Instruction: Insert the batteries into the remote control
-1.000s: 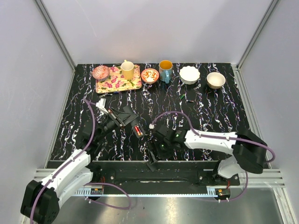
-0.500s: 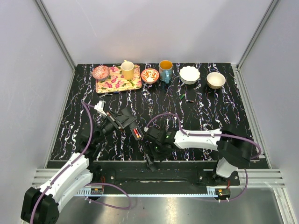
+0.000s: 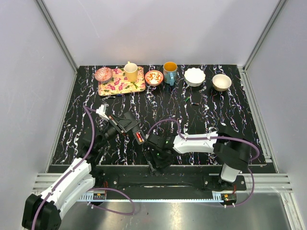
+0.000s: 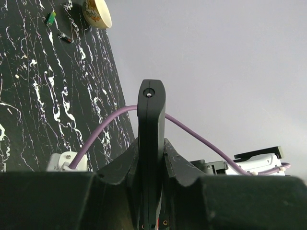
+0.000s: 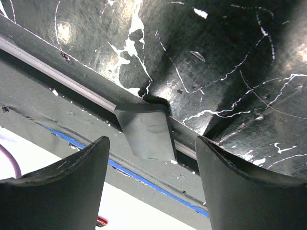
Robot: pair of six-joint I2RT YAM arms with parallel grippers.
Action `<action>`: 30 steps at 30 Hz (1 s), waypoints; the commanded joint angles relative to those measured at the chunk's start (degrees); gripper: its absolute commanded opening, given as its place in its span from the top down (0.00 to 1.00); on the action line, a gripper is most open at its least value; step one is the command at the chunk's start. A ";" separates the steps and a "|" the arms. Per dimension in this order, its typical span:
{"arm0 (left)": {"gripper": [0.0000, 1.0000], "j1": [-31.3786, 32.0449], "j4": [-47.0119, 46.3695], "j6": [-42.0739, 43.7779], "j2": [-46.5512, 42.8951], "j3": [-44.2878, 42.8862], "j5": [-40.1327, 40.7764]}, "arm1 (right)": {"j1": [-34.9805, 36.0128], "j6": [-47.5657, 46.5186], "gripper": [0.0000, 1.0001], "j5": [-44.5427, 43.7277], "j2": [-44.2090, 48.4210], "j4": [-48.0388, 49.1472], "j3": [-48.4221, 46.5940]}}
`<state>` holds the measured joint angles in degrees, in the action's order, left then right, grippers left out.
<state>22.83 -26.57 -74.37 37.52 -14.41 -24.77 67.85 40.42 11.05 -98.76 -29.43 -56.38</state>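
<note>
My left gripper [image 3: 125,123] is shut on the remote control [image 3: 138,135], a slim black bar held above the table left of centre, with a red mark near its free end. The left wrist view shows the remote control [image 4: 151,115] edge-on, clamped between both fingers. My right gripper [image 3: 156,159] hangs open at the table's front edge. In the right wrist view its fingers [image 5: 72,187] stand wide apart around a flat dark grey piece [image 5: 146,129] that lies across that edge, without touching it. A small green item [image 3: 187,99] and a small dark one [image 3: 194,103] lie far back; whether they are batteries I cannot tell.
Along the back stand a flowered tray [image 3: 115,87] with a yellow cup [image 3: 130,72] and a pink bowl [image 3: 103,74], then a red bowl [image 3: 153,77], a blue mug [image 3: 170,72], a white bowl [image 3: 194,76] and a beige bowl [image 3: 221,82]. A metal rail [image 3: 192,178] runs below the front edge.
My right gripper has moved left and toward the table's front edge, staying open. The left gripper, with the remote control in it, has shifted slightly left.
</note>
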 commanded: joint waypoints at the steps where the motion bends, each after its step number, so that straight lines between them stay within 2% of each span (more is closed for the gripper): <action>1: 1.00 -0.15 -2.17 0.45 -0.78 0.18 0.34 | 0.79 0.01 0.23 -0.06 -1.17 1.39 -2.77; 11: 1.00 -0.07 -1.65 0.63 -1.22 0.44 0.52 | 1.14 1.15 0.32 -0.85 -3.46 2.27 -3.56; 14: 1.00 -0.15 -1.47 0.72 -1.39 0.53 0.52 | 1.14 1.50 0.42 -1.12 -3.37 2.45 -3.56; 15: 1.00 -0.15 -1.47 0.72 -1.48 0.53 0.52 | 1.05 1.67 0.49 -1.55 -3.02 2.53 -3.56; 19: 1.00 -0.15 -1.47 0.72 -1.48 0.53 0.52 | 1.14 1.76 0.57 -2.61 -1.26 1.75 -3.39; 26: 1.00 -0.15 -2.17 0.63 -0.87 0.26 0.43 | 1.05 1.59 0.64 -6.47 4.00 -1.59 -3.56; 30: 1.00 -0.15 -2.09 0.72 -1.04 0.18 0.52 | 0.88 1.85 0.64 -9.20 8.57 -3.88 -3.56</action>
<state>22.50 -26.41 -73.78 36.80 -14.39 -23.59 68.64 41.89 6.61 -96.44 -31.18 -57.74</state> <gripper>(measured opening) 0.220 0.450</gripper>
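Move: Right between the right hand's open fingers is the battery cover, its middle about 1 cm back, 1 cm left and 1 cm below that hand; it lies across the table's front edge, which runs about 1 cm ahead and 2 cm below the hand. The remote, held up in the left hand, is some 16 cm ahead, 9 cm left and 20 cm higher. From the left hand the cover lies roughly 16 cm back, 9 cm right and 22 cm down. Easing down about 1 cm and slightly back over the battery cover, the right hand shuts its fingers from wide to about half open, edging a little left as they pinch the cover by its two sides. Then it reverses, rising some 2 cm and going forward about 1.5 cm with the cover held and the fingers still pointing down. The left hand keeps the remote almost still. ##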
